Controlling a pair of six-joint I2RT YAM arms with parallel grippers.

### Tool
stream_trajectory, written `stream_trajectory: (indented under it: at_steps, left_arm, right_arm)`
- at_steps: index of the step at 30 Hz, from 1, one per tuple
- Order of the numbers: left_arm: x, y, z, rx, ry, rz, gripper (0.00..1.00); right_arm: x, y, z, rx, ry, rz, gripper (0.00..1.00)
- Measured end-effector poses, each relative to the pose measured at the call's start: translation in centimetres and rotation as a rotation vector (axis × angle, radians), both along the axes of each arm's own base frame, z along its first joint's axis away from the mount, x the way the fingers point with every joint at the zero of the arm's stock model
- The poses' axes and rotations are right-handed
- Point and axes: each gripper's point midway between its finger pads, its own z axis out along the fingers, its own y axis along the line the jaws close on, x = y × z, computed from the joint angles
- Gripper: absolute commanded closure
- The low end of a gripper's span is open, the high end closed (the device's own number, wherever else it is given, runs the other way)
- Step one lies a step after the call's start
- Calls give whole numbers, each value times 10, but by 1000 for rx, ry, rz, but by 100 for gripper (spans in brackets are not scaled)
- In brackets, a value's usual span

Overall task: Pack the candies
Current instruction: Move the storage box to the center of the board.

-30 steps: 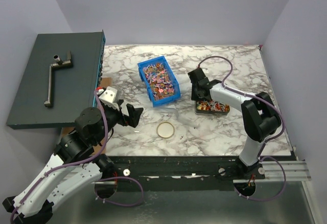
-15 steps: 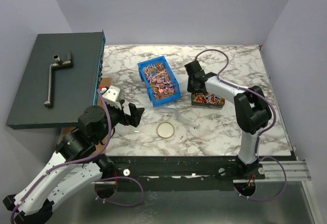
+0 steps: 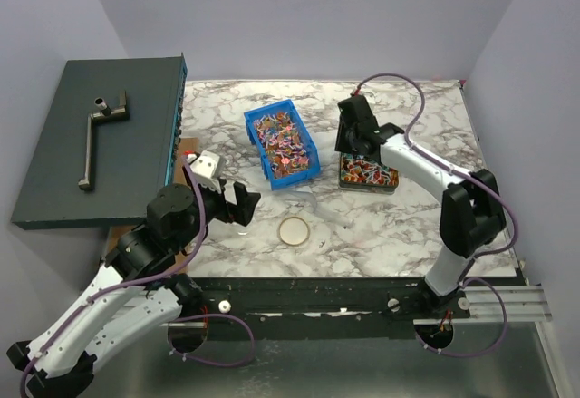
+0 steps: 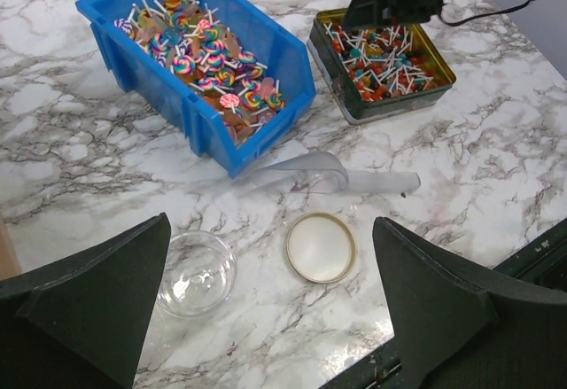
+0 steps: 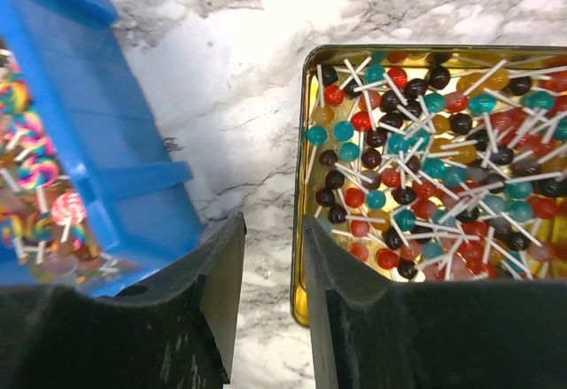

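Swirl lollipop candies fill a blue bin at the table's middle back. Round ball candies on sticks lie in a gold tin to its right. My right gripper hangs over the marble gap between the bin and the tin's left rim. Its jaws stand a little apart with nothing between them. My left gripper is open wide and empty, above a clear glass bowl and a round gold lid near the front edge.
A clear plastic scoop lies between the bin and the lid. A dark grey box with a metal handle on top stands along the table's left side. The table's front edge runs just below the lid.
My right gripper has lifted off the tin towards the back and its jaws have parted. The tin has slid slightly left and back. My left arm has crept a little to the right.
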Motion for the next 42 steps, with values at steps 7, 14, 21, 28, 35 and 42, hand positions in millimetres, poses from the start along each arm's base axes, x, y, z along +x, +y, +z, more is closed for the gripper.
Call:
stream_trajectory:
  at_steps: [7,14,21,28,35,42]
  left_arm:
    - [4,-7,-21,20,107,19,1]
    - [5,-10,-43,-2,237,75,5]
    - [6,-4,-83,-16,371,196,15]
    - [9,-6,-129,46,509,282,25]
    - [15,-10,-150,81,571,317,36]
    - [19,-14,-179,159,632,341,43]
  right_arm:
    - [-23,-7,47,65,-78,29,64]
    - [-53,-6,56,121,-72,96,64]
    - [-78,5,62,185,-63,180,68]
    - [-96,11,56,218,-41,232,68]
    - [-109,11,41,233,-7,259,69]
    - [-119,10,36,244,3,275,69]
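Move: The storage box, a clear round tub, stands about 6 cm ahead of the left hand, some 4 cm to its left and 22 cm below. The white lid lies about 5 cm ahead and 10 cm to the right, the scoop 11 cm ahead and 14 cm right, the blue bin 26 cm ahead and 9 cm right. From the right hand, the storage box is roughly 17 cm back and 28 cm left; the candy tray's middle is 1 cm ahead, 9 cm right. Straight down, gathering speed, the left hand sinks about 18 cm towards the storage box and lid, tipping its fingers steeply downward and swinging them some 20 degrees counter-clockwise, while they close from wide open to a little over half. The right hand backs off about 12 cm from beside the candy tray, first rising roughly 6 cm and then easing down again, fingers barely parted. ##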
